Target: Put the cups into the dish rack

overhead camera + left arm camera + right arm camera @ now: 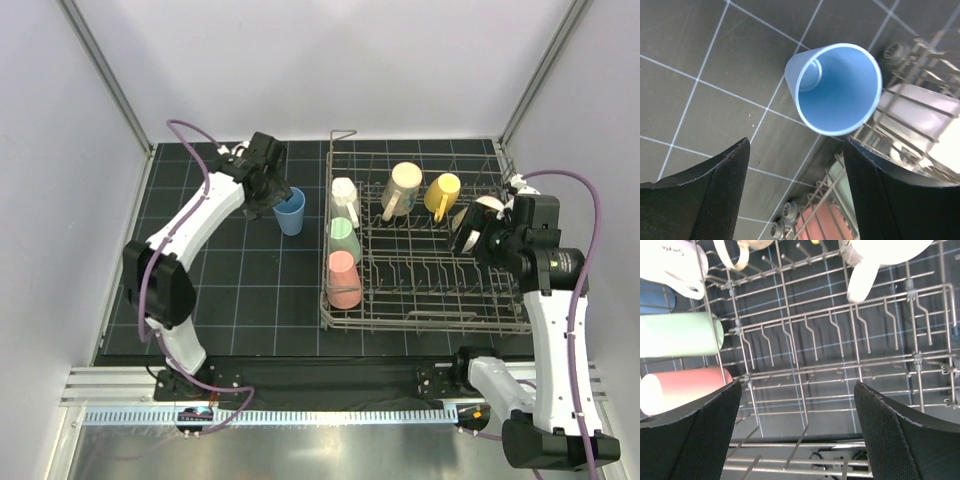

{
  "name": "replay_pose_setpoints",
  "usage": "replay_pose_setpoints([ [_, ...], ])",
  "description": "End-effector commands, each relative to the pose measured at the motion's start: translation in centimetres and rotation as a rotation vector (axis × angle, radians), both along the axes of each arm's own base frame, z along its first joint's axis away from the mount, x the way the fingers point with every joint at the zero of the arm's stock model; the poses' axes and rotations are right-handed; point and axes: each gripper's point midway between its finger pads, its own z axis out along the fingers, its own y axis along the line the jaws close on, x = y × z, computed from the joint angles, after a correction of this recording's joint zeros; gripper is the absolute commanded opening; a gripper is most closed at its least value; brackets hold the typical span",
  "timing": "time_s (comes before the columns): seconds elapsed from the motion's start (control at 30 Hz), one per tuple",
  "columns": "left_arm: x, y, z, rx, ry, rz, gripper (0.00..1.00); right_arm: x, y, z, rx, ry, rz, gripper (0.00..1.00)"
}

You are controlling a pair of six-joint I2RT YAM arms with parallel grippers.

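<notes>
A blue cup [290, 212] stands upright on the dark mat just left of the dish rack [430, 318]. My left gripper [268, 192] hovers beside it, open. In the left wrist view the blue cup [837, 90] lies ahead of the fingertips, with nothing between them [796, 190]. In the rack lie a white mug [343, 190], a pale green cup [345, 240], a pink cup [343, 282], a cream mug [403, 185], a yellow mug [442, 195] and a white mug [487, 208]. My right gripper [468, 235] hangs open over the rack's right side, empty [797, 430].
The rack's upright tines [840, 315] stand bare below the right gripper. The rack's small wheels [782, 220] rest on the gridded mat [230, 300]. White walls close in the mat at the back and on both sides.
</notes>
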Motion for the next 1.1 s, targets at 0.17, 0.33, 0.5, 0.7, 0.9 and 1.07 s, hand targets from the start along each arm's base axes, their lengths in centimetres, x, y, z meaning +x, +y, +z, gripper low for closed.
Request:
replay_pose_setpoints([
  [0.17,1.5,0.2,-3.0,0.049,0.061,0.054,0.72,-1.6,0.8,0.7,0.032,-0.012,0.014,0.93],
  [0.33,2.1,0.2,-4.9,0.071,0.084,0.038,0.71,-2.2,0.6,1.2,0.024,-0.018,0.01,0.93],
  [0.5,2.5,0.3,-6.5,0.063,0.122,0.036,0.62,-2.9,0.5,1.2,0.012,-0.018,0.004,0.93],
  [0.7,2.3,0.7,-7.1,0.035,0.139,0.028,0.27,-2.9,1.3,1.6,0.045,-0.037,0.043,0.93],
  [0.9,1.1,1.4,-3.9,-0.026,0.102,0.018,0.0,-2.2,4.0,2.3,0.148,-0.064,0.166,0.93],
  [1.07,-1.9,2.5,1.8,-0.084,-0.023,0.022,0.0,-1.4,7.1,3.5,0.268,-0.107,0.318,0.93],
])
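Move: The blue cup stands upright about 4 cm ahead of the left hand, 3 cm to its right, its middle some 12 cm below. In the rack, some 12 cm to the right of the blue cup, lie the white cup, about 1 cm farther out, and the green cup, roughly 6 cm nearer the base, both about as low. From the right hand the blue cup lies some 17 cm ahead, 35 cm left and 18 cm below. The blue cup's rim is taken on its near-left side: the left hand sinks about 8 cm, tipping some 10 degrees steeper, pinches the wall with one finger inside and one outside, then rises 3 cm, easing back and slightly left. The right hand, empty and open, draws back 3 cm over the rack, then swings about 4 cm left, rolling its left side up and turning counter-clockwise. ##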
